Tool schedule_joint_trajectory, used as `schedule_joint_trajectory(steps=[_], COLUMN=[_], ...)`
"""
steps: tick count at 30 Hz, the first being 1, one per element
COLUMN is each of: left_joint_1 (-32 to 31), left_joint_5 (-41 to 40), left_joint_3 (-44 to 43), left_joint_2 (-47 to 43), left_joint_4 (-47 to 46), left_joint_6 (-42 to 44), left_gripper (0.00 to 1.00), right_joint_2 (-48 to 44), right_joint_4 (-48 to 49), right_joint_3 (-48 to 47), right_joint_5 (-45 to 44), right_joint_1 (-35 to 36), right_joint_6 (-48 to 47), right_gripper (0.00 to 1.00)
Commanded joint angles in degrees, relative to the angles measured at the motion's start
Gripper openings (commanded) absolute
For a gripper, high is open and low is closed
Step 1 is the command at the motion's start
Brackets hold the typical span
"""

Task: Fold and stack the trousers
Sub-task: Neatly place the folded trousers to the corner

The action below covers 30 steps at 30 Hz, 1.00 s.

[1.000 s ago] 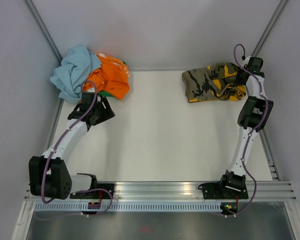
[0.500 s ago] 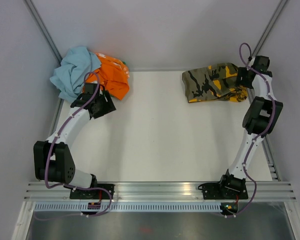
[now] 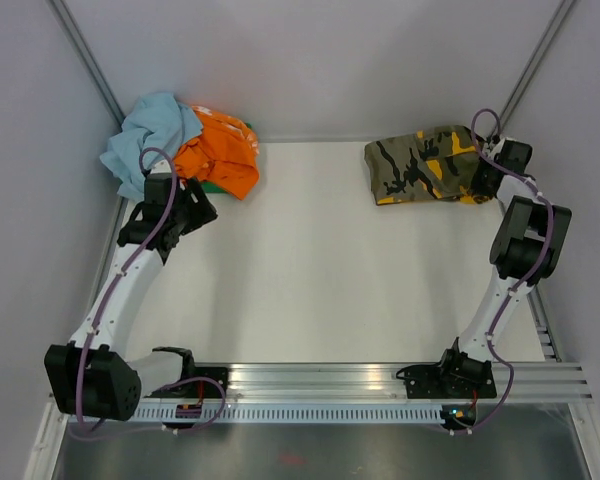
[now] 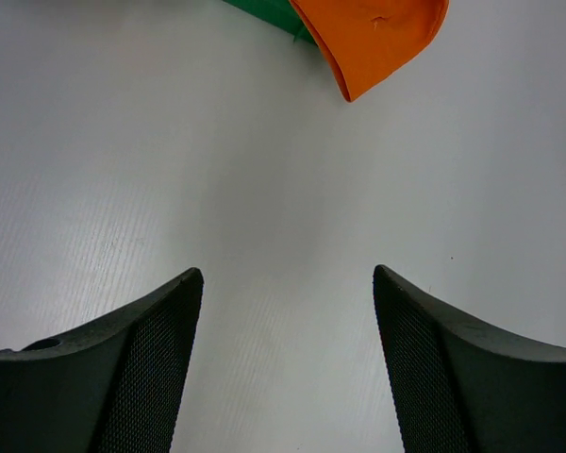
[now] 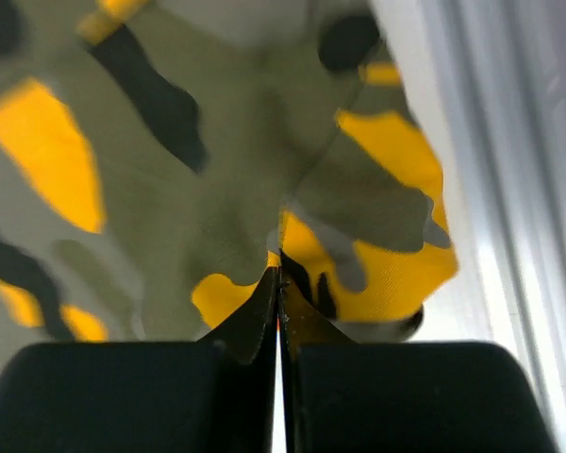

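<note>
The camouflage trousers [image 3: 420, 165] lie bunched at the table's far right, olive with black, grey and orange-yellow patches. My right gripper [image 3: 485, 172] is at their right edge. In the right wrist view its jaws are pressed together, and the tips of the right gripper [image 5: 279, 269] pinch a crease of the trousers [image 5: 217, 142]. My left gripper [image 3: 195, 205] hovers at the far left, just in front of a pile of other clothes. The left wrist view shows the left gripper [image 4: 286, 274] open over bare table, with nothing between its fingers.
A pile of clothes sits in the far left corner: a light blue cloth [image 3: 145, 140], an orange cloth [image 3: 220, 155] and a strip of green cloth [image 4: 274, 11]. The orange cloth [image 4: 373, 38] reaches toward the left gripper. A metal rail [image 3: 540, 300] runs along the table's right edge.
The left arm has risen a little in front of the clothes pile. The right gripper has shifted a little along the trousers' right edge and closed there.
</note>
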<state>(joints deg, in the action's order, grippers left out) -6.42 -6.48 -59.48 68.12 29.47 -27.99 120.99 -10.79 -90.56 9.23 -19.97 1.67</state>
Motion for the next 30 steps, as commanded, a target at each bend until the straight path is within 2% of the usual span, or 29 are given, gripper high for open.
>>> schedule_joint_trajectory(steps=[1, 4, 6, 7, 12, 14, 15, 16, 18, 19, 21, 25, 29, 30], left_joint_1=[0.3, 0.3, 0.3, 0.3, 0.3, 0.3, 0.3, 0.3, 0.4, 0.5, 0.9, 1.0, 1.0, 1.0], left_joint_5=[-1.7, -1.7, -1.4, -1.3, 1.1, 0.0, -0.6, -0.9, 0.2, 3.1, 5.9, 9.4, 13.4, 14.7], left_joint_3=[3.0, 5.9, 8.8, 8.9, 9.3, 8.3, 7.1, 6.4, 5.9, 6.1, 5.4, 2.4, 2.9, 3.8], left_joint_2=[-4.2, -7.8, -11.8, -11.9, -13.3, -11.8, -11.1, -10.6, -9.6, -9.4, -8.5, -9.1, -15.0, -17.8], left_joint_4=[-2.0, -2.8, -3.3, -3.3, -4.0, -2.3, -1.5, -0.5, -1.4, -2.7, -6.0, -7.0, -9.0, -9.4], left_joint_6=[-1.4, -3.7, -6.3, -6.3, -5.1, -5.0, -5.3, -5.3, -3.9, -2.9, 0.2, 4.5, 8.1, 8.4], left_gripper=[0.78, 0.78, 0.79, 0.78, 0.78, 0.79, 0.80, 0.81, 0.89, 0.99, 1.00, 1.00, 1.00, 1.00], right_joint_2=[1.2, 2.3, 0.8, 0.7, -13.5, -17.1, -20.4, -21.8, -26.0, -27.4, -32.4, -41.5, -50.8, -52.8], right_joint_4=[4.1, 4.5, -5.2, -5.3, -0.7, 1.1, 1.5, 1.1, -0.2, -0.9, 0.2, 3.8, 2.5, 4.7], right_joint_3=[-1.0, -1.8, -5.0, -5.1, 3.3, 5.8, 6.5, 7.1, 8.2, 8.8, 11.7, 18.9, 23.8, 25.5], right_joint_5=[2.3, 2.5, 2.6, 2.6, 11.3, 17.9, 19.2, 20.9, 22.7, 23.9, 24.4, 21.1, 20.4, 20.9], right_joint_1=[-1.1, -1.2, -1.4, -1.4, -1.3, -1.0, -0.3, 0.0, 0.7, 0.9, 0.8, 0.8, 0.9, 1.1], right_joint_6=[-0.1, -1.1, -0.9, -0.9, 3.9, 5.7, 7.6, 8.1, 8.3, 9.1, 11.0, 15.5, 18.3, 19.9], right_gripper=[0.00, 0.00, 0.00, 0.00, 0.01, 0.16, 0.44, 0.60, 0.77, 0.94, 0.98, 0.98, 0.98, 0.98])
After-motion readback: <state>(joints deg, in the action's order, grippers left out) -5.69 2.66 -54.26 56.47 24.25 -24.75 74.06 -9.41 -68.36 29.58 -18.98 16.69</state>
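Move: The folded trousers lie with their middle about 14 cm to the left of the right hand, 7 cm ahead and some 5 cm below it; the shut fingertips hover over their near right corner. The right rail stands roughly 7 cm to the right of that hand, level with it. From the left hand the trousers' middle is some 57 cm to the right, 25 cm ahead and 17 cm lower. The trousers' near right corner is where the right hand's shut fingers go first, sinking about 3 cm and staying low there briefly. Then the right hand climbs steeply, some 26 cm, swinging left and back over the table while its fingers tip up and open wide. The left hand draws back a few centimetres, rises slightly late on and opens fully. ##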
